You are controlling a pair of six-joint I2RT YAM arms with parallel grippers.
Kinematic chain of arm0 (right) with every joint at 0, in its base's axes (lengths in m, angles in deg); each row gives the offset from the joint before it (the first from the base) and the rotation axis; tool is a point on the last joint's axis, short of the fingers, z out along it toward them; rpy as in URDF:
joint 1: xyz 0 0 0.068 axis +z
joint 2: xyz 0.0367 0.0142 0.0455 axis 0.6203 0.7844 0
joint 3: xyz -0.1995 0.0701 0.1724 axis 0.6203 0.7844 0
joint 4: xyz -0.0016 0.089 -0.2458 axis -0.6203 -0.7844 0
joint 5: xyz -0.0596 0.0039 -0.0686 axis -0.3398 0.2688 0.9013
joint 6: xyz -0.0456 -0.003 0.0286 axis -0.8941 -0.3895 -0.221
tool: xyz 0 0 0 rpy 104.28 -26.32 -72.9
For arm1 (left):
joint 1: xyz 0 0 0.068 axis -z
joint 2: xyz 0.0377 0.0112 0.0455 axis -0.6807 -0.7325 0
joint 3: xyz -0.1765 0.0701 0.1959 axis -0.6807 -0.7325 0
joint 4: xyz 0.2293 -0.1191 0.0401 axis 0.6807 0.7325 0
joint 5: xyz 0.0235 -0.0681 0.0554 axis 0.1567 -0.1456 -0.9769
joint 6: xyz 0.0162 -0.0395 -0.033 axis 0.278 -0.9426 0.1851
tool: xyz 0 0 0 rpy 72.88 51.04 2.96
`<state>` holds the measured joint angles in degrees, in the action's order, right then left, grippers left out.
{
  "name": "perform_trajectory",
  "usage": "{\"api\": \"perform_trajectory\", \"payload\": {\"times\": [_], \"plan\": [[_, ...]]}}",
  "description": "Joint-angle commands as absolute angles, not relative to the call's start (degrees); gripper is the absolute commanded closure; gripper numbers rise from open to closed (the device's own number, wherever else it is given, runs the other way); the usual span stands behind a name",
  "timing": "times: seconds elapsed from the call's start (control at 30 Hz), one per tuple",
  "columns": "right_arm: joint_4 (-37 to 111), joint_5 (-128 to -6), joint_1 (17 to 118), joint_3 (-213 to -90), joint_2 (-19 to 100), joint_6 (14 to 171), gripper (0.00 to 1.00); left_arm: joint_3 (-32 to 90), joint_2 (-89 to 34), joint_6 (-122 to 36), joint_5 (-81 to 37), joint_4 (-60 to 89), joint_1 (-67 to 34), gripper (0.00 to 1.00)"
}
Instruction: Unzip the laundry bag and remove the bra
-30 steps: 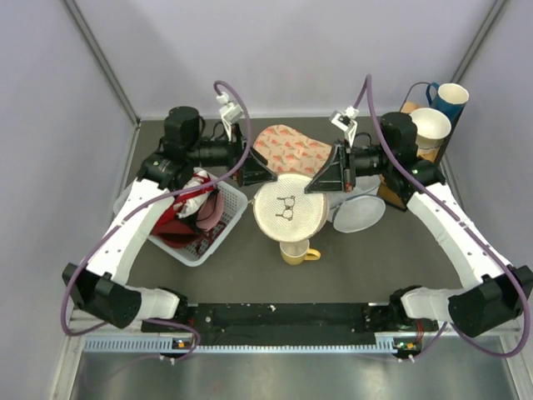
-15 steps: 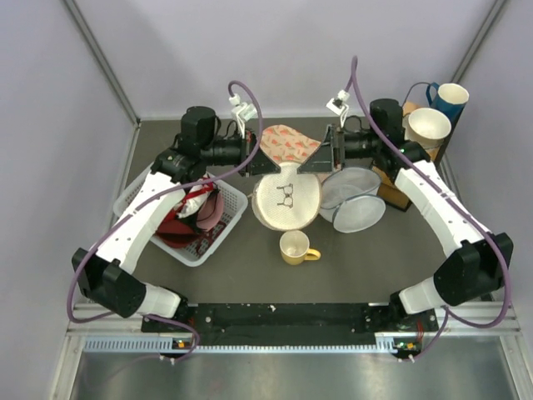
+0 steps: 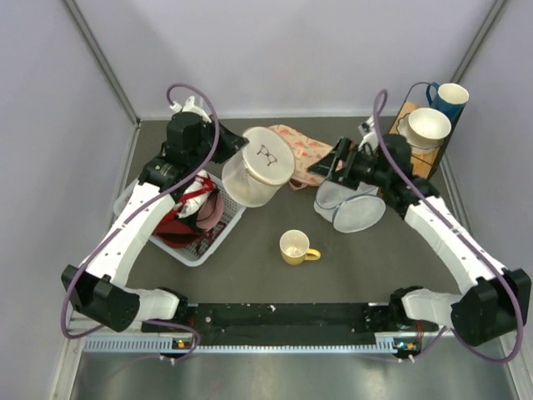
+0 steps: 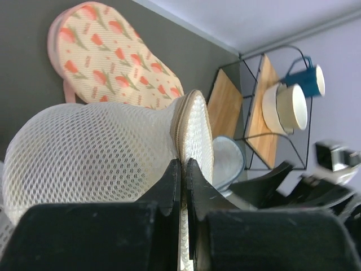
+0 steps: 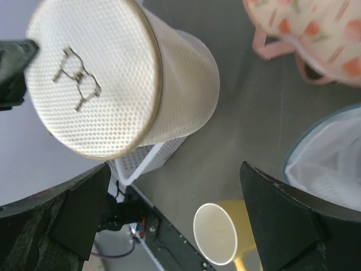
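The laundry bag (image 3: 252, 182), a cream-white mesh pouch with a black mark on its round face, hangs tilted above the table at the back, stretched into a drum shape. My left gripper (image 3: 231, 157) is shut on it. In the left wrist view the jaws (image 4: 181, 164) pinch the zipper rim of the bag (image 4: 96, 152). My right gripper (image 3: 319, 171) stands open to the right of the bag and apart from it. From the right wrist the bag (image 5: 96, 79) shows at upper left, beyond the open gripper (image 5: 175, 166). The bra is in the white basket.
A white basket (image 3: 218, 243) with red and pink garments sits at the left, under the bag. A yellow mug (image 3: 295, 247) stands mid-table. The pink patterned pouch (image 3: 304, 150) and bluish-grey mesh pouch (image 3: 354, 208) lie behind and right. A wire rack with cups (image 3: 425, 125) fills the back right corner.
My left gripper closed on the bag's rim and carried it to the back left. My right gripper let go, opened wide and drew back to the right.
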<state>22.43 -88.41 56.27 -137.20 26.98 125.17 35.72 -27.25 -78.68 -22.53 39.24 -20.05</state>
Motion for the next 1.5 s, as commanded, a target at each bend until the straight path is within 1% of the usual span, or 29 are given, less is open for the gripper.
{"api": "perform_trajectory", "payload": {"times": [0.0, 0.03, 0.07, 0.23, 0.33, 0.4, 0.43, 0.47, 0.5, 0.53, 0.6, 0.63, 0.67, 0.7, 0.73, 0.77, 0.8, 0.83, 0.87, 0.9, 0.97, 1.0, 1.07, 1.1, 1.2, 1.27, 1.3, 1.37, 1.47], "plan": [[39.3, -88.3, 63.5, -131.4, 30.9, 140.1, 0.01, 33.6, -25.1, -90.0, -31.8, 36.2, -20.0, 1.00], [45.6, -89.6, 64.3, -131.1, 32.3, 142.1, 0.01, 33.3, -25.0, -90.1, -31.6, 35.5, -20.0, 1.00], [47.5, -90.5, 65.9, -131.1, 35.6, 143.9, 0.01, 32.6, -25.0, -90.1, -31.0, 35.1, -20.0, 1.00], [59.3, -90.7, 68.0, -132.1, 41.2, 149.8, 0.03, 31.1, -23.7, -91.1, -31.9, 36.3, -20.0, 1.00], [60.6, -90.3, 68.0, -134.5, 44.0, 151.2, 0.06, 30.6, -22.9, -90.9, -32.4, 37.1, -20.0, 1.00], [62.8, -90.7, 68.1, -136.0, 46.1, 152.7, 0.26, 30.2, -22.6, -91.4, -31.5, 37.1, -20.0, 1.00], [64.3, -90.8, 68.1, -136.3, 46.8, 153.6, 0.38, 29.9, -22.5, -91.7, -31.1, 37.1, -20.0, 1.00], [65.8, -90.6, 68.1, -136.6, 47.2, 154.3, 0.70, 29.2, -22.5, -91.9, -30.7, 37.2, -20.0, 1.00], [65.9, -90.3, 68.1, -137.4, 47.7, 154.9, 0.91, 28.9, -22.2, -92.3, -30.5, 37.2, -20.0, 1.00], [64.9, -90.1, 68.0, -138.1, 47.9, 154.8, 1.00, 28.5, -22.1, -92.3, -30.3, 37.1, -20.0, 1.00], [61.2, -90.0, 67.7, -140.1, 47.7, 151.8, 1.00, 28.0, -21.4, -91.1, -30.3, 37.0, -20.0, 1.00], [60.9, -90.8, 66.8, -140.5, 47.6, 150.3, 1.00, 28.2, -21.3, -90.0, -28.4, 36.8, -20.0, 0.96], [60.2, -92.0, 66.3, -142.4, 47.7, 149.0, 1.00, 28.9, -20.8, -88.7, -28.1, 36.6, -20.1, 0.86], [57.9, -96.1, 65.5, -143.9, 48.1, 145.8, 1.00, 29.2, -20.1, -85.9, -27.7, 36.8, -20.3, 0.69], [56.6, -98.9, 64.7, -145.4, 49.1, 144.7, 1.00, 29.5, -19.7, -84.4, -27.3, 36.8, -20.5, 0.44], [55.2, -101.8, 62.6, -147.1, 50.1, 143.7, 1.00, 29.7, -18.9, -83.0, -26.3, 36.8, -20.8, 0.10], [54.7, -108.7, 61.7, -150.3, 51.1, 142.7, 1.00, 29.8, -17.8, -80.2, -25.2, 36.2, -21.9, 0.01], [54.7, -111.9, 60.8, -151.7, 52.0, 142.8, 1.00, 29.5, -17.1, -78.3, -23.5, 35.2, -22.6, 0.01], [54.7, -114.8, 60.0, -153.0, 53.9, 142.9, 1.00, 29.3, -16.8, -75.9, -17.3, 34.5, -23.9, 0.01], [54.5, -120.4, 59.0, -155.3, 54.6, 142.6, 1.00, 29.6, -16.4, -71.7, -14.4, 34.6, -27.5, 0.01], [51.7, -124.4, 58.5, -158.3, 56.3, 140.7, 1.00, 29.7, -16.3, -69.3, -8.5, 36.3, -31.4, 0.01], [50.4, -127.8, 58.3, -159.1, 56.8, 138.4, 1.00, 29.2, -16.1, -67.8, -1.5, 35.9, -34.8, 0.01], [47.7, -130.9, 58.4, -161.3, 57.7, 136.3, 1.00, 27.6, -16.5, -67.1, 4.3, 34.1, -36.6, 0.01], [47.6, -132.5, 58.5, -161.6, 57.7, 135.4, 1.00, 27.2, -17.6, -66.9, 9.4, 33.7, -36.7, 0.01], [44.2, -134.8, 58.4, -163.0, 57.8, 131.8, 1.00, 24.0, -20.3, -70.8, 17.3, 28.1, -36.7, 0.01], [41.2, -134.8, 58.3, -164.2, 57.7, 129.5, 1.00, 20.8, -20.8, -73.3, 19.7, 23.5, -36.7, 0.01], [40.6, -134.7, 58.3, -164.1, 57.6, 129.2, 1.00, 19.9, -21.0, -75.7, 20.8, 18.3, -36.5, 0.01], [40.4, -134.9, 58.2, -164.1, 57.8, 129.1, 1.00, 18.5, -21.4, -77.3, 25.0, 14.4, -36.0, 0.01], [40.3, -134.8, 58.3, -163.9, 58.3, 129.3, 1.00, 18.0, -21.9, -77.1, 26.9, 13.3, -34.9, 0.01]]}}
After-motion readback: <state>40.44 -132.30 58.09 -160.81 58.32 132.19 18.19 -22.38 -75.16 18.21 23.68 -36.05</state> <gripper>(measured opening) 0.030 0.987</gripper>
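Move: The laundry bag, already held by the left hand's shut fingers, has its middle about 13 cm to the open right hand's left, 2 cm back and 4 cm lower. From the left hand the bag's middle is 6 cm back, 4 cm right and 6 cm lower. Some 20 cm below the right hand lie the yellow mug, 14 cm back and 8 cm left, and the floral pad, 11 cm ahead and 8 cm left. Leftward about 12 cm, dipping and then edging forward, the right hand reaches the laundry bag and pinches its zip rim while the left still grips, having sunk some 3 cm. The left then opens, backs off left and up, and comes back right and down, still open, to the far side of the rim; the right keeps its pinch, lifts about 7 cm and swings roughly 35 degrees counter-clockwise. ##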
